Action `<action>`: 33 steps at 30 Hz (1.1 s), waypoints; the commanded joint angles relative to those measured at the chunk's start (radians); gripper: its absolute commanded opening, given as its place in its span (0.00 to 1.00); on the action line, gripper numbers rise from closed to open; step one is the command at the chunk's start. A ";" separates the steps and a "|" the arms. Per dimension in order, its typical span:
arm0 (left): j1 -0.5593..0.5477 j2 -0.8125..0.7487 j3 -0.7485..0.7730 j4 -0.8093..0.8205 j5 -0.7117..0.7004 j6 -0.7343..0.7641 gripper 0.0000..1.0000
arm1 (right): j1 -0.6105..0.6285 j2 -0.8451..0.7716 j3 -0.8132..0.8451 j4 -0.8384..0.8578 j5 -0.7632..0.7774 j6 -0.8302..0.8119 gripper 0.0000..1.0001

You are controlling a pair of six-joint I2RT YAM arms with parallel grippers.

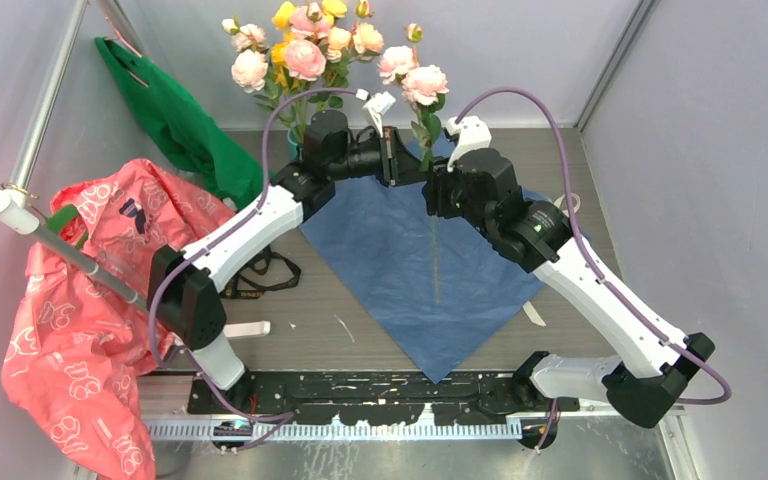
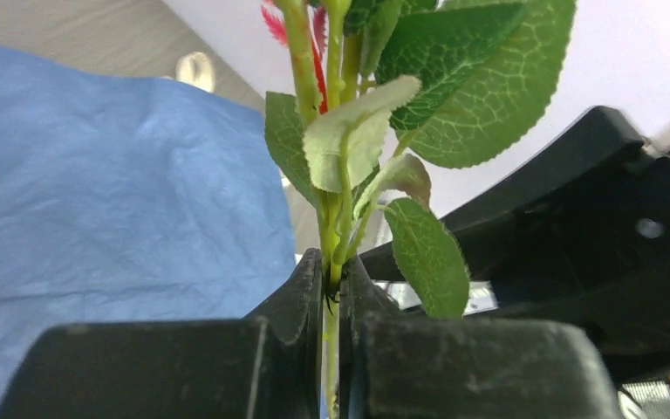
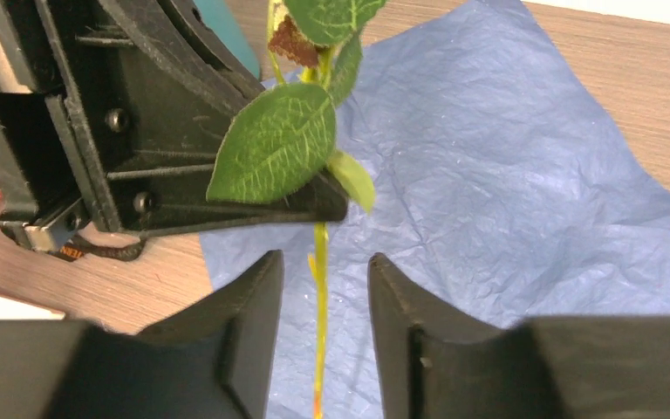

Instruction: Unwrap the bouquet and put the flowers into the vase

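My left gripper (image 1: pixel 398 160) (image 2: pixel 338 288) is shut on the green stem (image 2: pixel 336 218) of one flower. Its pale pink heads stand up and its stem (image 1: pixel 435 260) hangs down over the bouquet's blue paper (image 1: pixel 400 270), which lies spread flat on the table. My right gripper (image 1: pixel 430 188) (image 3: pixel 323 271) is open just below the left one. Its fingers straddle the stem (image 3: pixel 318 349) without touching it. Other pink and yellow flowers (image 1: pixel 300 50) stand at the back in the vase (image 1: pixel 293 143), which is mostly hidden behind my left arm.
A green cloth bag (image 1: pixel 180 125) lies at the back left. A red-pink plastic bag (image 1: pixel 90 290) lies under a metal bar (image 1: pixel 80 255) on the left. Cream ribbon pieces (image 1: pixel 535 312) lie by the paper's right edge. A black strap (image 1: pixel 260 275) lies beside my left arm.
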 commanded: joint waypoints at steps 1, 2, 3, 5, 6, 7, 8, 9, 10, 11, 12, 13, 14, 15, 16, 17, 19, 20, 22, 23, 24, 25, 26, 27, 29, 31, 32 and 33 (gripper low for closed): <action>0.017 -0.072 0.104 -0.192 -0.177 0.242 0.00 | 0.006 -0.056 -0.006 0.072 0.073 -0.006 0.54; 0.018 -0.093 0.118 -0.241 -0.229 0.301 0.00 | 0.005 -0.065 -0.014 0.077 0.084 -0.007 0.58; 0.021 -0.113 0.128 -0.282 -0.282 0.371 0.00 | 0.005 -0.076 -0.025 0.088 0.094 -0.007 0.60; 0.031 -0.152 0.145 -0.334 -0.390 0.452 0.00 | 0.006 -0.099 -0.054 0.111 0.127 -0.007 0.60; 0.035 -0.173 0.148 -0.351 -0.464 0.487 0.00 | 0.006 -0.108 -0.069 0.121 0.140 -0.010 0.60; 0.034 -0.194 0.146 -0.358 -0.540 0.528 0.00 | 0.005 -0.115 -0.081 0.129 0.150 -0.013 0.60; 0.035 -0.217 0.133 -0.349 -0.608 0.566 0.00 | 0.005 -0.117 -0.089 0.134 0.163 -0.015 0.59; 0.036 -0.240 0.118 -0.327 -0.670 0.605 0.00 | 0.005 -0.118 -0.095 0.137 0.171 -0.019 0.59; 0.036 -0.260 0.103 -0.302 -0.739 0.642 0.00 | 0.003 -0.116 -0.101 0.139 0.177 -0.024 0.59; 0.037 -0.280 0.088 -0.275 -0.790 0.678 0.00 | 0.005 -0.112 -0.105 0.140 0.183 -0.027 0.59; 0.039 -0.296 0.076 -0.244 -0.836 0.710 0.00 | 0.005 -0.107 -0.108 0.143 0.192 -0.030 0.59; 0.043 -0.310 0.065 -0.216 -0.885 0.734 0.00 | 0.004 -0.100 -0.110 0.146 0.200 -0.031 0.59; 0.049 -0.321 0.058 -0.185 -0.932 0.773 0.00 | 0.005 -0.093 -0.112 0.149 0.200 -0.035 0.59; 0.059 -0.324 0.056 -0.159 -0.950 0.799 0.00 | 0.005 -0.086 -0.113 0.154 0.201 -0.036 0.59; 0.073 -0.325 0.059 -0.140 -0.971 0.818 0.00 | 0.004 -0.078 -0.114 0.157 0.200 -0.038 0.59; 0.088 -0.325 0.068 -0.129 -0.980 0.835 0.00 | 0.004 -0.072 -0.115 0.161 0.198 -0.040 0.58; 0.116 -0.322 0.082 -0.092 -0.988 0.864 0.00 | 0.004 -0.057 -0.123 0.174 0.196 -0.045 0.58; 0.135 -0.317 0.099 -0.091 -0.980 0.864 0.00 | 0.004 -0.043 -0.123 0.177 0.198 -0.048 0.58; 0.170 -0.301 0.145 -0.099 -0.961 0.866 0.00 | 0.002 -0.028 -0.120 0.173 0.201 -0.050 0.58; 0.187 -0.289 0.160 -0.094 -0.960 0.868 0.00 | 0.003 -0.022 -0.121 0.175 0.200 -0.051 0.58; 0.204 -0.276 0.177 -0.092 -0.952 0.867 0.00 | 0.003 -0.017 -0.120 0.178 0.200 -0.051 0.58; 0.220 -0.262 0.191 -0.093 -0.947 0.865 0.00 | 0.003 -0.014 -0.122 0.179 0.198 -0.051 0.58; 0.234 -0.247 0.203 -0.085 -0.943 0.867 0.00 | 0.003 -0.013 -0.122 0.183 0.194 -0.052 0.58; 0.248 -0.231 0.213 -0.073 -0.935 0.864 0.00 | 0.002 -0.008 -0.122 0.185 0.192 -0.053 0.58; 0.282 -0.192 0.236 -0.047 -0.904 0.848 0.00 | 0.001 0.001 -0.117 0.186 0.191 -0.056 0.58; 0.314 -0.142 0.280 -0.045 -0.879 0.818 0.00 | 0.001 0.013 -0.108 0.180 0.196 -0.058 0.58; 0.321 -0.127 0.304 -0.045 -0.869 0.806 0.00 | 0.001 0.017 -0.106 0.182 0.200 -0.059 0.58; 0.329 -0.102 0.329 -0.052 -0.860 0.794 0.00 | -0.001 0.023 -0.108 0.185 0.203 -0.062 0.57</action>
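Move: The left hand already pinches the pink flowers' stems. From it the vase's middle lies about 14 cm ahead, 24 cm left and 24 cm below; the blue paper's middle is 4 cm ahead, 4 cm right and 35 cm down. From the vase, the black strap lies 12 cm farther left and 16 cm nearer. The right hand, just opening around a stem, has the vase 17 cm ahead, 26 cm left and 21 cm below. Left hand swings counter-clockwise, carrying flowers about 27 cm left, plus forward and up, over the vase; right fingers open wider. ##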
